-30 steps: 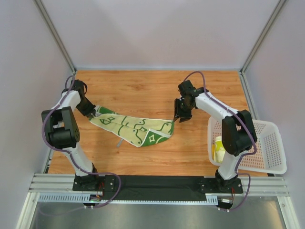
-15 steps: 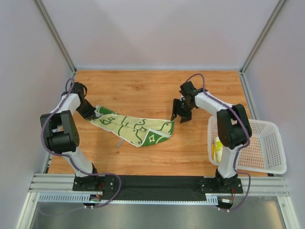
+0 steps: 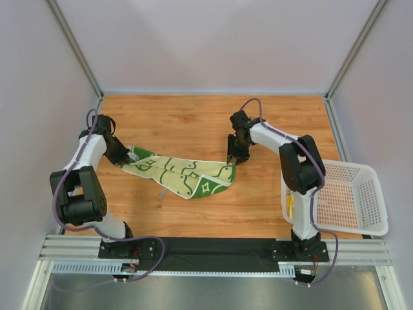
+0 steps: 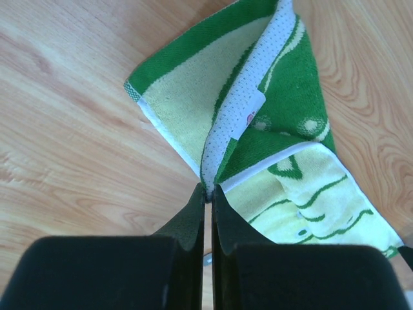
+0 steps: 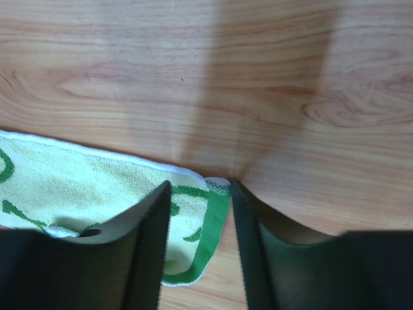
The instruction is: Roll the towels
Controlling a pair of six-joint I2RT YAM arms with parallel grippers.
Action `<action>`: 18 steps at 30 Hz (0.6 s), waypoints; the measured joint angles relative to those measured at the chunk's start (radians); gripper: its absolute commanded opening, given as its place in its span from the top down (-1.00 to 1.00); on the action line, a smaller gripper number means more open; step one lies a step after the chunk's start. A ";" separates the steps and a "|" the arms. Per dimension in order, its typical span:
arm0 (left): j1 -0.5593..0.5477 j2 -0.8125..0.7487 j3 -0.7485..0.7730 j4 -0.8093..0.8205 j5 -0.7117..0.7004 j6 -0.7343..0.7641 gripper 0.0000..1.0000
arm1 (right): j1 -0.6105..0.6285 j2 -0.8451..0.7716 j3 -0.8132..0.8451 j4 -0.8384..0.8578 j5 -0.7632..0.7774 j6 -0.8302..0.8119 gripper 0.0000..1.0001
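The towels [image 3: 181,173] lie as one long strip across the table, pale yellow with green prints and a dark green part with cream prints at the near right. My left gripper [image 3: 127,157] is shut on the strip's left end. In the left wrist view its fingertips [image 4: 208,188] pinch the white hem where the cloth [image 4: 284,116] bunches up. My right gripper [image 3: 233,157] stands open at the strip's right corner. In the right wrist view its jaws [image 5: 200,187] straddle the green-edged corner [image 5: 216,213] on the wood, and the pale yellow cloth [image 5: 77,174] runs off left.
A white perforated basket [image 3: 361,206] sits at the right edge of the table beside the right arm's base, with a pale yellow item [image 3: 292,205] against its left wall. Bare wood surrounds the strip, and grey walls enclose the table.
The left gripper has closed on the left end of the cloth. The right gripper has moved left and down onto the strip's right corner, jaws still apart.
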 measured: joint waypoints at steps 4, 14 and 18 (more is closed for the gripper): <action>0.000 -0.029 0.000 -0.006 0.000 0.014 1.00 | 0.013 0.014 0.014 0.001 0.019 0.010 0.53; 0.000 -0.036 0.000 -0.019 0.002 0.034 1.00 | 0.029 0.002 -0.012 0.032 0.030 0.022 0.99; 0.000 -0.089 0.000 -0.047 0.009 0.050 1.00 | 0.031 -0.038 -0.059 0.045 0.030 0.018 0.99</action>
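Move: The green-and-white towel's far right corner already lies almost between the right hand's half-open tips, about 1 cm to their right and 1 cm below, level fore and aft. The green diamond patch is roughly 8 cm left and 10 cm back from this hand; the basket's middle is some 34 cm right and 14 cm back. From the left hand, that corner is about 38 cm right, level with it, 7 cm down. Easing left by barely 1 cm and sinking about half a centimetre, the right hand shuts its half-open fingers, pinches the towel's far right corner, then starts to draw back by about 1 cm. The left hand, still holding the towel's far left end, lifts it some 2.5 cm, mostly late on, drifting slightly back. ##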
